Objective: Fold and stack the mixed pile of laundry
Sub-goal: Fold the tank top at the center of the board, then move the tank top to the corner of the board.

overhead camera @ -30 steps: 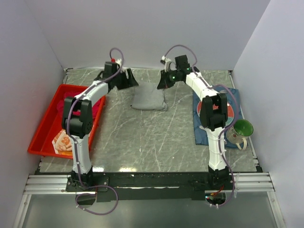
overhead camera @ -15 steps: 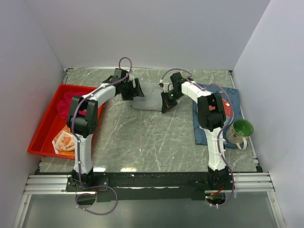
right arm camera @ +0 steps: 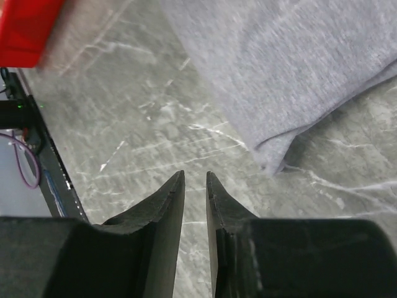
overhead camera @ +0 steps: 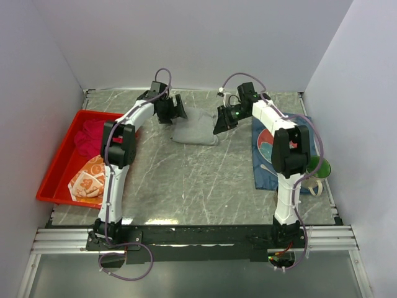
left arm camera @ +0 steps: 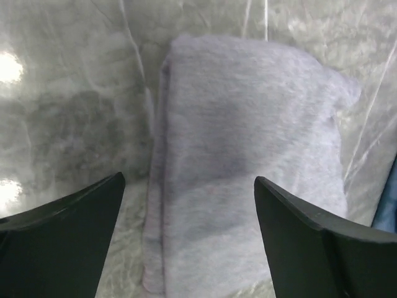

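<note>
A folded grey garment (overhead camera: pixel 195 128) lies flat on the marble table at the back centre. My left gripper (overhead camera: pixel 180 112) hovers at its left far corner, open wide. In the left wrist view the garment (left arm camera: pixel 248 143) fills the space below the spread jaws (left arm camera: pixel 189 180), and neither finger touches it. My right gripper (overhead camera: pixel 221 123) sits just off the garment's right edge, jaws parted by a narrow gap (right arm camera: pixel 195 175) with only bare table between them. The garment's corner (right arm camera: pixel 291 68) lies beyond the tips. A crimson-magenta shirt (overhead camera: pixel 90 136) and an orange-and-white patterned cloth (overhead camera: pixel 89 180) lie in the red tray (overhead camera: pixel 54 169).
A dark blue placemat (overhead camera: pixel 267 162) lies on the right side under the right arm, with a green-lined cup (overhead camera: pixel 316 169) at its right edge. Enclosure walls stand close on the left, back and right. The tray's corner (right arm camera: pixel 25 25) shows in the right wrist view.
The left gripper dipped toward the grey garment and the right one moved sideways at about the same height. The right jaws went from shut to slightly parted. The left jaws spread wider.
</note>
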`<state>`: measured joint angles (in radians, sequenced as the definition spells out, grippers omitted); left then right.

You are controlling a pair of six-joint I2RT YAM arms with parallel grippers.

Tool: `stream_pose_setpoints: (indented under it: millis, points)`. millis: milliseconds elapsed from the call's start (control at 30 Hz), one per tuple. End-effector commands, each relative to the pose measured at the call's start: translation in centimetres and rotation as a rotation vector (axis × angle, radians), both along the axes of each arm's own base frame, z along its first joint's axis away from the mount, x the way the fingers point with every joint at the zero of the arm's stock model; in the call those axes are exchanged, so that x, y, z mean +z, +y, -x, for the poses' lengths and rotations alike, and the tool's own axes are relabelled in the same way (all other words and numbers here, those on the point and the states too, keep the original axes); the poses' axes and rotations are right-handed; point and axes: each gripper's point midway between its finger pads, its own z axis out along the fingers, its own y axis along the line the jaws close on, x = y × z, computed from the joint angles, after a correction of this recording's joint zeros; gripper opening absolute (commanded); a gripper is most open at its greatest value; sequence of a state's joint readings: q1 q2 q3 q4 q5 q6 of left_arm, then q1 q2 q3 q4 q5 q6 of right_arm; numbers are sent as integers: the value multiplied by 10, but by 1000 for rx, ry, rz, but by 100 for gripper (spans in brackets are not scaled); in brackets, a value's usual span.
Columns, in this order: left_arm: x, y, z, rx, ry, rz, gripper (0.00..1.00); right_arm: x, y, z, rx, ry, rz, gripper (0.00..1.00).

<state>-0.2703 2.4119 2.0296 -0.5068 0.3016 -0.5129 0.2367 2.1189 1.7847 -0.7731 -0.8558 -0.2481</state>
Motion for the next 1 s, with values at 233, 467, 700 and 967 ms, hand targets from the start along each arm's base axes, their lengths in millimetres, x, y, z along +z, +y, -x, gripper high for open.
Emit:
stream_pose_setpoints:
  millis: [233,467,700,967]
  points:
    - [-35,-55,58,-147,166,49,58,26,-16,3,-25,-41,-93,29]
    - [-25,-14,20,-12,119,13,1,30,-27,1,-49,-46,-104,30]
    - [9,83,-50,197,-15,-66,1,27,-30,6,-53,-48,-105,30]
    - [24,182,-86,384,-106,-127,1,25,-31,6,-54,-41,-106,30]
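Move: The folded tank top's middle lies about 8 cm right and 4 cm back of the left hand, 3 cm below; its left edge is already between the open fingers. The red tray's middle is some 36 cm left and 18 back, with the red cloth in it about 32 left and 9 back. From the right hand, the tank top is roughly 11 cm left, 2 ahead and 10 below. Left hand slips back-right, pinches the tank top's left side, pulls it some 20 cm left and forward; right retreats. ##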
